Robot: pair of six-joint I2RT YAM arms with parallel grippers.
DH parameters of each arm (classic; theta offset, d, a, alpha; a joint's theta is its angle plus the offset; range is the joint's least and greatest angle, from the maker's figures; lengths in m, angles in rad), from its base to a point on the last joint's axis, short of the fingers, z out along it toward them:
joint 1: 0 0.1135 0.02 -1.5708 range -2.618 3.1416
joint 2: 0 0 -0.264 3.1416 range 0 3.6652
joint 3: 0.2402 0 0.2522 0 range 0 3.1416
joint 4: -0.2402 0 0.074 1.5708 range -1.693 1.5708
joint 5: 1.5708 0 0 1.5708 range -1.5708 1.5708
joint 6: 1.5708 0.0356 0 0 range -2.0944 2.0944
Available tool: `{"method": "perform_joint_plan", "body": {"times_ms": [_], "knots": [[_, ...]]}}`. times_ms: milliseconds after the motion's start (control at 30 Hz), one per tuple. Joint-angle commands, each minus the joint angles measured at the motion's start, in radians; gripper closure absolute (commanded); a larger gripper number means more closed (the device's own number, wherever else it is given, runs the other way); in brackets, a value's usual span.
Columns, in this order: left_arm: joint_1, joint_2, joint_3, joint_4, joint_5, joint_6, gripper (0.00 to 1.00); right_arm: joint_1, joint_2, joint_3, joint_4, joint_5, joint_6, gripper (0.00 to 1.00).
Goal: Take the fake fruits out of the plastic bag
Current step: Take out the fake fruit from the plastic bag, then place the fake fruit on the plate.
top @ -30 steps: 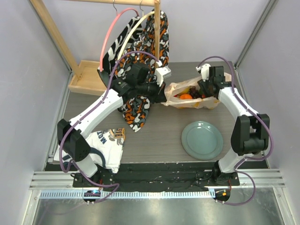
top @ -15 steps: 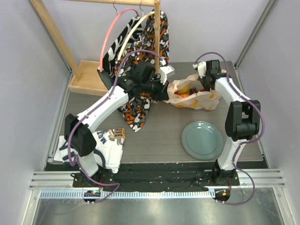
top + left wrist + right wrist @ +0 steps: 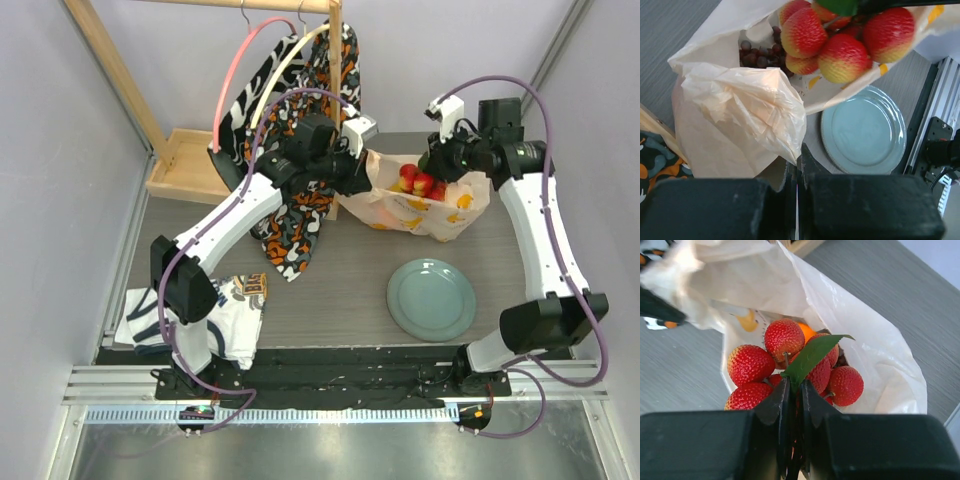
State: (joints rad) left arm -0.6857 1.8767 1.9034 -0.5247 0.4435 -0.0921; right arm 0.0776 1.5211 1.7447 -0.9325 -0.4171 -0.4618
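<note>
The beige plastic bag (image 3: 425, 212) stands open at the back of the table, right of centre. My left gripper (image 3: 362, 166) is shut on a bunched fold of its left rim (image 3: 765, 107), holding it up. My right gripper (image 3: 437, 166) is shut on the stem and green leaf (image 3: 812, 355) of the red berry cluster (image 3: 418, 182), which hangs over the bag's mouth. In the right wrist view the berries (image 3: 750, 362) crowd the fingertips, with an orange (image 3: 806, 331) behind them inside the bag (image 3: 880, 355). Dark grapes (image 3: 757, 55) lie deep in the bag.
A round grey-green plate (image 3: 432, 299) lies in front of the bag. An orange, black and white patterned cloth (image 3: 298, 215) hangs from a wooden rack at the back, left of the bag. A wooden tray (image 3: 185, 165) sits back left, a white printed cloth (image 3: 215, 315) near left.
My right gripper has shut on the berry cluster and risen with it from inside the bag to its mouth. The left gripper still holds the bag's rim.
</note>
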Motion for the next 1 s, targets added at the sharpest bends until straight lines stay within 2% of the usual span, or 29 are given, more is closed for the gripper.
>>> {"method": "perform_joint_plan", "body": {"times_ms": [0,100,200,233,333,400,467,500,667,800,967], "knots": [[-0.003,0.012,0.051,0.058,-0.009,-0.028,1.00,-0.002,-0.027,0.030,0.041,-0.048,0.084,0.99],[-0.002,0.032,0.075,0.055,-0.020,-0.021,1.00,-0.006,-0.004,0.168,0.079,-0.049,0.147,0.99],[0.003,0.053,0.100,0.054,-0.023,-0.023,1.00,-0.006,0.046,0.378,0.075,-0.098,0.207,0.99],[0.003,0.059,0.103,0.057,-0.025,-0.023,1.00,-0.004,0.068,0.506,0.054,-0.112,0.216,0.99],[0.009,0.068,0.103,0.057,-0.031,-0.026,1.00,0.013,0.112,0.709,-0.069,-0.197,0.250,0.99],[0.014,0.073,0.100,0.057,-0.040,-0.026,1.00,0.020,0.099,0.730,-0.136,-0.288,0.258,0.99],[0.017,0.076,0.097,0.057,-0.048,-0.028,1.00,0.048,0.027,0.640,-0.185,-0.350,0.249,0.99],[0.023,0.075,0.095,0.055,-0.052,-0.028,1.00,0.080,-0.001,0.539,-0.209,-0.353,0.230,0.99],[0.064,0.079,0.080,0.081,-0.069,-0.112,1.00,0.125,-0.186,0.216,-0.379,-0.313,0.008,0.99],[0.103,0.072,0.042,0.091,-0.032,-0.139,1.00,0.126,-0.288,-0.082,-0.345,-0.253,-0.072,0.99],[0.107,0.048,0.008,0.097,-0.025,-0.141,1.00,0.119,-0.315,-0.325,-0.264,-0.102,-0.135,0.99]]}}
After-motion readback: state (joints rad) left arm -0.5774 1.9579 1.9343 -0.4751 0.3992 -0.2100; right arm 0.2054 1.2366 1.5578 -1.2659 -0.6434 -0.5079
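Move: The right hand already has the red fruit bunch pinched by its stem, the fruit hanging about 8 cm below the fingers, roughly 2 cm back and 2 cm left, at the mouth of the plastic bag. The plate it goes to lies some 19 cm back, about level sideways and 29 cm below. From the left hand, shut on the bag's gathered rim, the bag's middle is about 11 cm right, 3 cm ahead and 17 cm down; the plate is some 15 cm right, 16 cm back and 28 cm down. Keeping its pinch on the stem, the right hand carries the fruit bunch up out of the bag by about 20 cm with little forward travel, then swings it back and down by roughly as much towards the plate, slightly to the left overall, the fingers first tipping up, then steeper down, as the wrist turns some 20 degrees counter-clockwise. The left hand keeps its shut grip on the bag's rim and draws it forward about 6 cm, then also a little left and down, turning slightly counter-clockwise, away from the plate. ##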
